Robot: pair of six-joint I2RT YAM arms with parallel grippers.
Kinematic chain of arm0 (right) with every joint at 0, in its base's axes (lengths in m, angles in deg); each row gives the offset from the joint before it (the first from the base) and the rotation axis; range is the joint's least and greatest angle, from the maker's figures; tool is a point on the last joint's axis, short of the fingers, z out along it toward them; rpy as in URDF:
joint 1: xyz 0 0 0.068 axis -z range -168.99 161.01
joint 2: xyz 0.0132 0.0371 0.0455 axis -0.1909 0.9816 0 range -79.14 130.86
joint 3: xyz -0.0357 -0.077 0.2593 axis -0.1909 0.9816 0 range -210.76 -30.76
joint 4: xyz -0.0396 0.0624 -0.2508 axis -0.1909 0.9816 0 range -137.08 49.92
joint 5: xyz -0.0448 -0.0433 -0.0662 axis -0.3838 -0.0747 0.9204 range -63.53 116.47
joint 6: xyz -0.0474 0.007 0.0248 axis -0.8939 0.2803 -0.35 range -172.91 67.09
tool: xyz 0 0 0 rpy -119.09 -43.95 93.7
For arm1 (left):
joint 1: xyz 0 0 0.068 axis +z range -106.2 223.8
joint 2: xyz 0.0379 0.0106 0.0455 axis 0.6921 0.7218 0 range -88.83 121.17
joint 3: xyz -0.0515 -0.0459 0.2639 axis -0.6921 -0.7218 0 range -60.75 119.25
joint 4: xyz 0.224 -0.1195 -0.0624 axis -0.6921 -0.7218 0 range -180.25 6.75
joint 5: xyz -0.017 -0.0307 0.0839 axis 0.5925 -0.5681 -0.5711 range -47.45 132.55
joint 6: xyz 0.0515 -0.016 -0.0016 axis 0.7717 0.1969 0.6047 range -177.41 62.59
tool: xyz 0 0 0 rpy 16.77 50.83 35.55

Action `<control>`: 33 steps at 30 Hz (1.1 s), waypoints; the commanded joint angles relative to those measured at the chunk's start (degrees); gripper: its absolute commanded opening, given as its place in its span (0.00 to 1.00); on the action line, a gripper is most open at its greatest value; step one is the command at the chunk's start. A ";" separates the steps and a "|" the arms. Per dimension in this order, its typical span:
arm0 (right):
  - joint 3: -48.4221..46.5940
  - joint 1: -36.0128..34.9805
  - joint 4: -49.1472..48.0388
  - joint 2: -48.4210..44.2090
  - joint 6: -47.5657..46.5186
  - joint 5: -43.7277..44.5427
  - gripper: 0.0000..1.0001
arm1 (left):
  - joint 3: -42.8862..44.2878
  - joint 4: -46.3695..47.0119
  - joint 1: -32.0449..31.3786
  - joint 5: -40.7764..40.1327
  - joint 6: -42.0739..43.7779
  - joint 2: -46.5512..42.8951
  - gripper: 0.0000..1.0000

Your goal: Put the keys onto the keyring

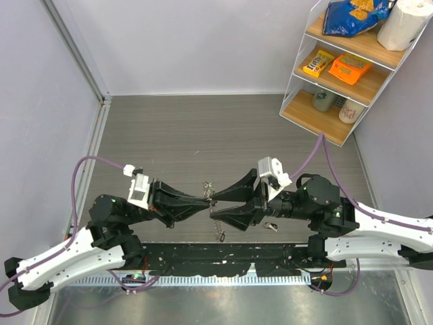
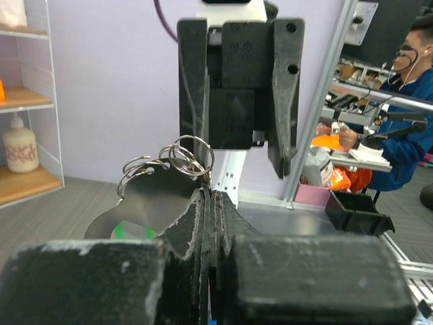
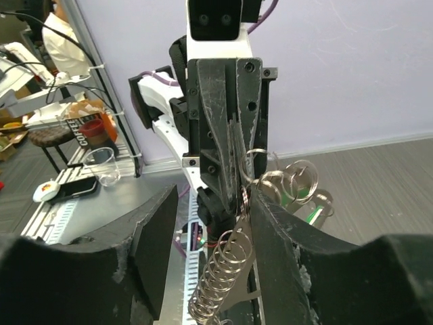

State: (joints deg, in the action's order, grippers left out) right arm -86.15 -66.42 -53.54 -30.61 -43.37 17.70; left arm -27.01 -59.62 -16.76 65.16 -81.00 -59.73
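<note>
My left gripper is shut on the keyring, a cluster of linked silver rings held up above the table. A flat silver key with a green head hangs from those rings. From the same bunch a coiled chain of rings dangles down. Facing it, my right gripper stands open, one finger on each side of the bunch; the chain rests against its right finger. A small dark-headed key lies on the table beside the right arm.
A wire shelf with snack packs, a paper roll and cups stands at the back right. A black cable rail runs along the near edge. Purple cables trail from both arms.
</note>
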 commanded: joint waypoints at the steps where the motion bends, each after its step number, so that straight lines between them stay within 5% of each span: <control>1: -0.50 -0.35 3.10 -3.53 -1.37 7.26 0.54 | 2.56 -2.27 0.00 1.82 1.18 0.69 0.00; 12: -6.12 -0.27 24.11 -6.17 1.00 29.85 0.56 | 3.62 -12.82 0.00 -0.72 4.26 -0.54 0.00; 18: -7.63 0.78 42.04 -3.89 11.10 41.55 0.55 | 2.13 -17.30 0.00 -3.27 5.57 -2.82 0.00; 24: -0.34 6.40 52.85 -0.20 23.32 39.37 0.54 | 0.63 -19.24 0.00 -4.16 6.81 -4.84 0.00; 33: 15.58 14.06 50.58 4.45 37.38 28.65 0.49 | -0.34 -20.12 0.00 -3.19 8.13 -6.51 0.00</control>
State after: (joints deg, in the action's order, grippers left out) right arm -73.15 -52.91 -2.51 -27.55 -15.26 49.89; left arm -27.17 -81.74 -16.78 61.86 -74.36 -65.17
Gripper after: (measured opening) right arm 0.490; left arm 0.034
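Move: The loose key with its fob lies on the table far below my open right hand, roughly 14 cm farther forward, 16 cm to its right and 40 cm down. The keyring, clamped in my left fingertips, is just beyond the open right fingertips, about 3 cm to the left, level fore-and-aft and some 2 cm lower. From my left hand that same key is about 13 cm ahead, 19 cm to the right and 38 cm down. I leave the keyring with my right hand, fingers already open and staying open, first swinging it right and forward, then dropping ever faster towards the loose key, about 30 cm down in all, while the wrist turns clockwise and tips the fingers downward. My left hand keeps its pinch on the keyring and sinks about 7 cm, its fingertips tilting further upward. ##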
